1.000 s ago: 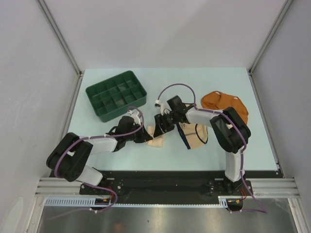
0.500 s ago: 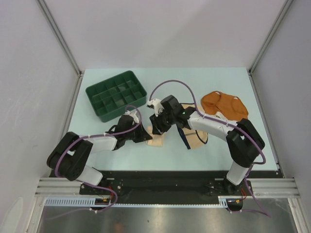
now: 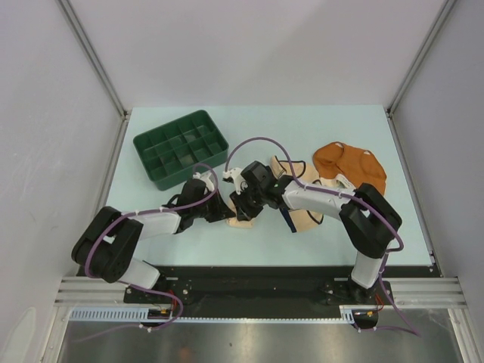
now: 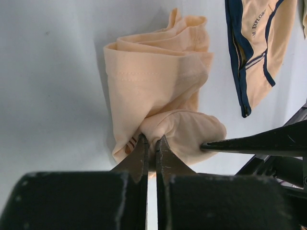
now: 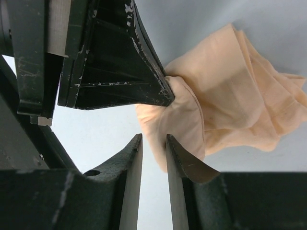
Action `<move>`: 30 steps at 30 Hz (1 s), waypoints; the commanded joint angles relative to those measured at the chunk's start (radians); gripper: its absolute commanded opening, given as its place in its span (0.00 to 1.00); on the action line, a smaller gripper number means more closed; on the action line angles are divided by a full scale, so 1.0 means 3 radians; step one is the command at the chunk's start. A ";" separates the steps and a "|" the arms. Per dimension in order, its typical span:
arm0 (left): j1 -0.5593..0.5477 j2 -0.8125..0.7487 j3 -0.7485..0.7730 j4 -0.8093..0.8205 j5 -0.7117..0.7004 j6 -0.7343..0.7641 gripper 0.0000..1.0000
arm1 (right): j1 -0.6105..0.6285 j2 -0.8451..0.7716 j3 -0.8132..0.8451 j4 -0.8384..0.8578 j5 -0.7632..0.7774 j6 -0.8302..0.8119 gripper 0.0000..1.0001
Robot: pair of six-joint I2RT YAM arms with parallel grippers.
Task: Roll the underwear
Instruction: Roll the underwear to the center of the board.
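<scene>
The pale peach underwear (image 4: 153,91) lies partly rolled on the table (image 3: 249,136) between both arms. My left gripper (image 4: 151,139) is shut on the near end of its roll (image 3: 243,219). My right gripper (image 5: 153,137) comes in from the right, open by a narrow gap, with the peach cloth's (image 5: 240,96) rounded end just at its tips. One right finger (image 4: 254,142) touches the roll's side. The cream underwear with dark trim (image 3: 302,208) lies flat to the right, partly under the right arm. The rust-orange underwear (image 3: 348,162) lies at the far right.
A dark green compartment tray (image 3: 170,125) stands at the back left, beyond the left arm. White walls close in the table on three sides. The left gripper's finger (image 5: 120,67) fills the upper left of the right wrist view.
My right gripper has stayed close to the peach roll, and its jaws have narrowed. The left gripper has kept its hold in place.
</scene>
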 commanded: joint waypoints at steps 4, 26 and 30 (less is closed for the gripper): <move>0.0083 -0.0065 -0.0096 -0.0388 -0.0302 0.0176 0.00 | -0.0006 0.0180 -0.0078 0.0041 0.0232 0.0074 0.29; 0.0083 -0.0644 -0.0356 -0.0148 -0.0205 0.0258 0.65 | -0.0067 0.0544 -0.0129 0.0277 0.0447 0.0171 0.28; 0.0083 -0.0470 -0.0438 0.0205 -0.0133 0.0207 0.63 | -0.0077 0.0538 -0.0134 0.0266 0.0431 0.0181 0.29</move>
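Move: The left hand is shut on the near left corner of the half-rolled underwear, whose middle lies about 3 cm ahead, 3 cm to its right and 1 cm below. For the right hand, hovering over the near rolled edge, that middle is some 3 cm ahead, 1 cm left and 4 cm below. From the left hand, the navy-trimmed shorts lie about 20 cm right and 7 cm ahead, and the green organizer box 16 cm left and 22 cm ahead. Downward some 3 cm and slightly forward, the right hand brings its nearly shut fingertips onto the rolled edge, then stays there, pressing it down. As it settles, the left fingers open wide and let go of the corner; the left hand draws off to its left about 3.5 cm while rising 2 cm, then sinks back and draws slightly towards its base, open beside the roll's left end. ##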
